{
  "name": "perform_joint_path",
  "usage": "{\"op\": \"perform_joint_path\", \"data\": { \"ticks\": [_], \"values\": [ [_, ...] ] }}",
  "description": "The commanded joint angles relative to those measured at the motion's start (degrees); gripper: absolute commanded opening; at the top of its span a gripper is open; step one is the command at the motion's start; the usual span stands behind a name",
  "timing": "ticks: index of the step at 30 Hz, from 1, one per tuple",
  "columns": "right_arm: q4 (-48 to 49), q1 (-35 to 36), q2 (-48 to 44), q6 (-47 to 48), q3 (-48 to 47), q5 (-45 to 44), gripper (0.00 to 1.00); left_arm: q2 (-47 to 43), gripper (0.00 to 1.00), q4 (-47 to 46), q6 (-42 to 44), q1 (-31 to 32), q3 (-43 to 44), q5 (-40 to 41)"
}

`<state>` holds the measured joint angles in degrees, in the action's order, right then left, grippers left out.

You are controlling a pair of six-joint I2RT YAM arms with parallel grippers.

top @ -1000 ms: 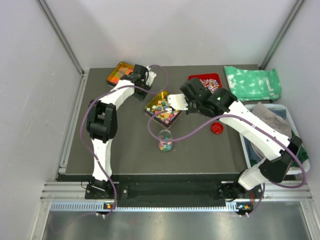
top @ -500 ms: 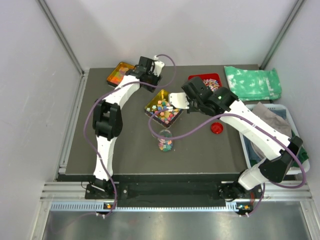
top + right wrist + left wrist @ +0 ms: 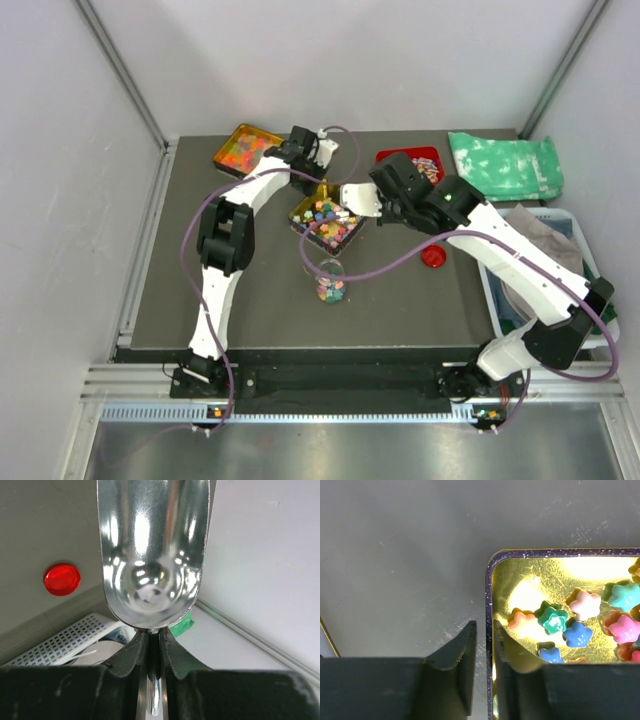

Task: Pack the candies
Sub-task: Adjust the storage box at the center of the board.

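The candies (image 3: pixel 555 620) are small lobed sweets in pink, blue, green and peach, lying in a gold tray (image 3: pixel 520 580) with a dark rim. In the top view this tray (image 3: pixel 303 212) sits mid-table behind a clear jar (image 3: pixel 330 282) that holds some candies. My left gripper (image 3: pixel 484 625) straddles the tray's left rim, one finger outside and one inside, closing on it. In the top view the left gripper (image 3: pixel 308 180) is at the tray's back left corner. My right gripper (image 3: pixel 154 632) is shut on the handle of an empty metal scoop (image 3: pixel 152 550), which hangs over the table, right of the tray.
A red lid (image 3: pixel 433 256) lies right of the jar. An orange tray (image 3: pixel 243 150) stands at the back left and a red tray (image 3: pixel 415 165) at the back middle. A green bag (image 3: pixel 505 165) and a white basket (image 3: pixel 545 270) are on the right.
My left arm swung right from the orange tray to the gold tray, and its jaws are closing round the rim. The scoop stayed nearly still.
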<state>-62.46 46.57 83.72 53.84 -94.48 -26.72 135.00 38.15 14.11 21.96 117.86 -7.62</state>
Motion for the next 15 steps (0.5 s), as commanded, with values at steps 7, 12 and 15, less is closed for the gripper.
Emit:
{"op": "perform_joint_path", "data": {
  "ticks": [7, 12, 15],
  "values": [
    [4.3, -0.4, -1.4, 2.8, 4.9, -0.6, 0.00, 0.0, 0.14, -1.4, 3.1, 2.7, 2.9, 6.5],
    [10.1, -0.4, -0.1, 8.5, 7.5, -3.3, 0.00, 0.2, 0.02, -1.9, 4.9, 4.5, 3.2, 12.0],
    [12.6, -0.5, 1.4, 11.5, 8.0, -4.7, 0.00, -0.1, 0.00, -2.7, 5.3, 5.3, 3.5, 14.8]
  ]
}}
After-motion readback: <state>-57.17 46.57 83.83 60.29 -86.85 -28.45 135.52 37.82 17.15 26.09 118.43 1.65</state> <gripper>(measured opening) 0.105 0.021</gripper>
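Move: The candy box's middle lies about 7 cm back and 4 cm right of the left hand, 3 cm lower; that hand already straddles its far-left wall. From there the jelly box is some 10 cm ahead and 16 cm left, the red tray 4 cm ahead and 22 cm right, the clear jar 22 cm back and 4 cm right. From the right hand, holding the scoop, the candy box is roughly 13 cm ahead, 17 cm left, 27 cm down. The candy box's far-left wall, near its far corner, gets pinched between the left fingers, one outside and one inside, as they go from part open to nearly shut; that hand eases about 1 cm right, rolling slightly. The right hand keeps its grip on the scoop, sinks some 3 cm, then edges about 1 cm forward. ##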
